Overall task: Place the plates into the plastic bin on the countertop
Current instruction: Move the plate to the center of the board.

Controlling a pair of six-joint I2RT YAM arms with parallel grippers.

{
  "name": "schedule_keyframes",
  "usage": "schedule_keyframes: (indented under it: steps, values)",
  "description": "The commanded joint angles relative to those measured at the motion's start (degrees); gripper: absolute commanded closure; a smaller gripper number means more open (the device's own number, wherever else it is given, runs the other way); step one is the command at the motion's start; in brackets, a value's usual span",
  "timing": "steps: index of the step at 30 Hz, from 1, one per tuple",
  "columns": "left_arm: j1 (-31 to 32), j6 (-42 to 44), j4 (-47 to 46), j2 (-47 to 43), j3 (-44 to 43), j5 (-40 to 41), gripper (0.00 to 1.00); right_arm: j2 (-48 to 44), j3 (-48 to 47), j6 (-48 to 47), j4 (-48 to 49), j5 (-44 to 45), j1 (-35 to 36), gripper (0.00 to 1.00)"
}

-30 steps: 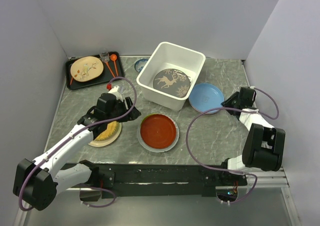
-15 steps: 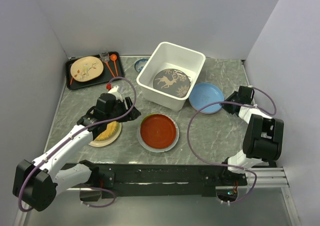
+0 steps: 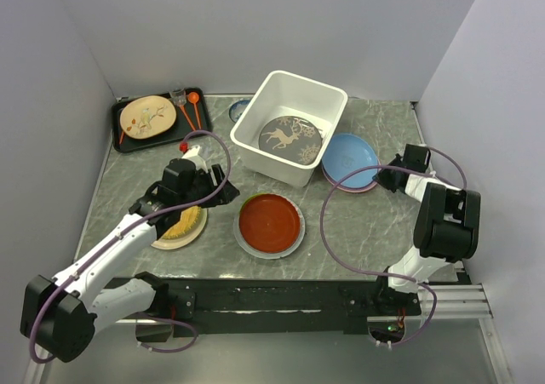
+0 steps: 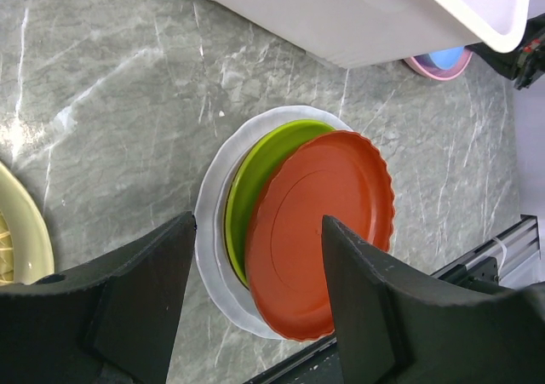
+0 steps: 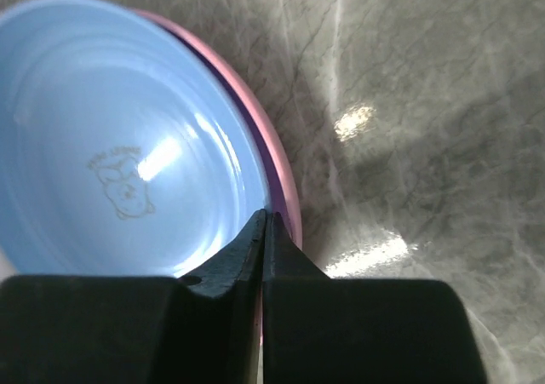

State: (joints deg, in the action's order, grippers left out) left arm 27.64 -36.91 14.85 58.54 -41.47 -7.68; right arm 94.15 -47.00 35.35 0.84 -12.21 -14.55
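The white plastic bin [image 3: 274,164] [image 4: 358,18] stands at the back middle of the countertop [image 3: 358,231], with the grey reindeer plate [image 3: 291,137] lying in it. To its right a light blue plate [image 3: 349,158] [image 5: 128,146] lies on a pink plate [image 3: 347,186] [image 5: 279,171]. My right gripper [image 3: 383,175] [image 5: 266,218] is shut on the blue plate's near rim. In front of the bin a red plate [image 3: 269,220] [image 4: 319,231] tops a lime green plate [image 4: 255,167] and a white plate [image 4: 213,222]. Just left of this stack my left gripper [image 3: 217,192] [image 4: 255,231] hovers open, holding nothing.
A woven yellow plate on a cream plate [image 3: 183,228] lies under the left arm. At the back left a black tray [image 3: 128,143] holds a twig-patterned plate [image 3: 147,117] and orange spoons [image 3: 193,103]. A small blue-rimmed dish [image 3: 241,109] sits behind the bin.
My right gripper has closed on the blue plate's rim. The blue plate has shifted left towards the bin, uncovering the pink plate's edge. The left arm has barely moved.
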Motion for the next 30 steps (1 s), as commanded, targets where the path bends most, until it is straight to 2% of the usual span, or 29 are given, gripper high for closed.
schedule_keyframes:
  steps: [1, 9, 19, 30]
  values:
    - [0.22, -0.36, -0.61, -1.77, -0.63, 0.04, 0.34, 1.39, -2.04, -0.90, 0.83, -1.50, 1.18, 1.00]
    - [0.22, -0.80, -1.05, -3.00, -0.27, -0.05, 0.34, -1.50, -0.28, -1.34, 0.92, -0.63, 1.54, 1.00]
    - [0.84, -0.98, -6.32, -2.21, -0.36, -6.20, 0.34, -1.16, 1.21, -3.62, -1.98, -0.71, 4.17, 1.00]
    - [7.95, -0.18, -8.08, 1.39, -6.16, -4.09, 0.34, -4.67, 4.38, -4.77, -8.48, -3.79, 6.55, 1.00]
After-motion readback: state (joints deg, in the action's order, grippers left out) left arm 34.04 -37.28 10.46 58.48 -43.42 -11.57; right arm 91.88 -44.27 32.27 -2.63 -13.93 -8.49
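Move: The blue plate's middle lies about 8 cm left and 5 cm ahead of my right hand, roughly level with it. My shut fingertips are already at its near right rim. The pink plate lies under it, some 8 cm left and 3 ahead, and the bin is about 25 left and 12 ahead. From my open left hand the blue plate is some 35 cm right, 14 ahead and 13 below. The red plate is about 11 right, 5 back and 13 below. With my right fingers kept shut at the blue plate's right rim, I push that rim left, towards the bin, by about 5 cm. I pause briefly near the start, then draw back some 2.5 cm as I turn counter-clockwise by roughly 10 degrees. My left hand stays open, lifts slowly, then swings about 4.5 cm right towards the blue plate, 3 cm higher in all, turning clockwise. ##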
